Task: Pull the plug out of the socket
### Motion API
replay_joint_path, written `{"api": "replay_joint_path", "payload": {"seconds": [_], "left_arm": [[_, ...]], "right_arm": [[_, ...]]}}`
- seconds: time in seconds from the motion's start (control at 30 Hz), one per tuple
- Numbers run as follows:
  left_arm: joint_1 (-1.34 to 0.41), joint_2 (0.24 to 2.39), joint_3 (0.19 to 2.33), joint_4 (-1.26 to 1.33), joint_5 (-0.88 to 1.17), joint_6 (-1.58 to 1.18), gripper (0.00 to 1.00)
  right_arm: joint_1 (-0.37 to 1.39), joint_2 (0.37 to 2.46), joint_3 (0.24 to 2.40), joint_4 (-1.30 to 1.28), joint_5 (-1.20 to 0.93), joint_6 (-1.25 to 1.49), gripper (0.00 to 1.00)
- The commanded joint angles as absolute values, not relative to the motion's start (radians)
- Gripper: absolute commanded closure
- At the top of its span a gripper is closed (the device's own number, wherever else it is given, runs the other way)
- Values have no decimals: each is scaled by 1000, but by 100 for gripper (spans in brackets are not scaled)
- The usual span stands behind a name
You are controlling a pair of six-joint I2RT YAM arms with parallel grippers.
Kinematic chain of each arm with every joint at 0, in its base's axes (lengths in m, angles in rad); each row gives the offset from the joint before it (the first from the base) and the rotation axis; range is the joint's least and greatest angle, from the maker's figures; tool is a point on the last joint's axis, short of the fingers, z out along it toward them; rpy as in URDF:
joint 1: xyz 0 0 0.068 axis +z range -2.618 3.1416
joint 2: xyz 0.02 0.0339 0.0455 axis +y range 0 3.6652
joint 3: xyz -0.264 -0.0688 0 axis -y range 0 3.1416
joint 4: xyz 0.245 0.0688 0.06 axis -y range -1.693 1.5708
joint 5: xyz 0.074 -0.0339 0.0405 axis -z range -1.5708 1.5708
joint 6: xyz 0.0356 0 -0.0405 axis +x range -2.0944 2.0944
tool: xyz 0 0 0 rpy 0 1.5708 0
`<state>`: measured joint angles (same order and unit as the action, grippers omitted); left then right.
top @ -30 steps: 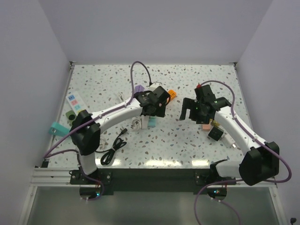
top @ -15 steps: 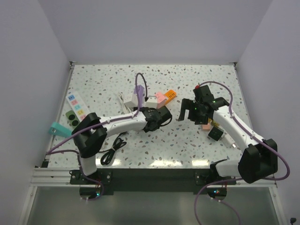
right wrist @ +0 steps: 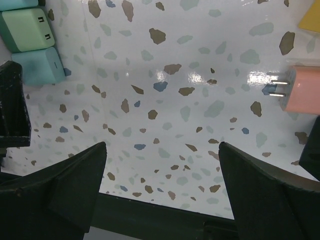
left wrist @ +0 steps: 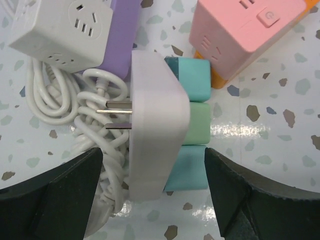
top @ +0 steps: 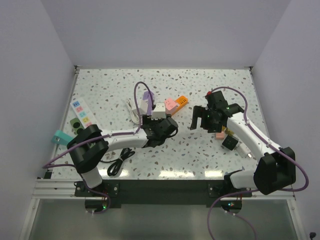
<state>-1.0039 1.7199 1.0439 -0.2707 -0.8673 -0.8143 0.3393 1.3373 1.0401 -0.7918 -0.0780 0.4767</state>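
In the left wrist view a white socket block (left wrist: 156, 130) lies on the table with three bare prongs pointing left. Three teal and green charger plugs (left wrist: 192, 130) sit tight against its right face. My left gripper (left wrist: 152, 155) is open. Its jaws straddle the white block and the nearest teal plug, with a gap on each side. From above, the left gripper (top: 159, 127) hides this block. My right gripper (top: 200, 120) is open over bare table, holding nothing. The right wrist view catches the green and teal plugs (right wrist: 32, 45) at its top left corner.
A white cube socket (left wrist: 65, 25), a purple block (left wrist: 122, 35) and a pink socket (left wrist: 245, 35) on an orange one lie just beyond. A coiled white cord (left wrist: 75, 125) touches the prongs. A pink plug (right wrist: 302, 90), a black adapter (top: 230, 143) and a black cable (top: 120, 157) lie nearby.
My left gripper has swung toward the near side and come down around the white block, its jaws narrowing slightly. The right arm has barely moved.
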Motion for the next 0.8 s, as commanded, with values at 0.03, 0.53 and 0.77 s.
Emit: {"api": "replay_joint_path", "payload": {"seconds": [0.03,0.53,0.77], "left_arm": [[-1012,1700,996,56,-888,-658,15],[-1000,1801,980,54,-896,-663,51],[-999,1694,948,41,-835,-693,93]], "right_arm": [[339,1341,1048,-765,-112,449,3],[339,1318,1039,-706,-225,425,7],[339,1313,1026,-690,-281,423,7]]}}
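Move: The white plug stands just ahead of the open left fingers, its middle about 3 cm forward, 1 cm right and 3 cm below, prongs facing left. The teal-green piece lies against its right side, 3 cm forward and 3 cm right of the hand; a cable coil lies 2 forward and 4 left. The white socket cube is about 9 forward, 5 left, and the pink cube 9 forward, 6 right. From the right hand, the plug lies some 17 cm left, 5 forward and 8 lower. The left hand first slips about 2 cm to its right and a little forward to line up over the near half of the white plug, then sinks some 2.5 cm while easing back left by nearly 1 cm, its fingers closing from almost fully open to about half until they pinch the plug's two long sides, one finger on the prong side and the other between plug and teal-green piece. Meanwhile the open right hand waits, then drifts about 2.5 cm left towards the plug and up slightly, rolling a few degrees, still touching nothing. ##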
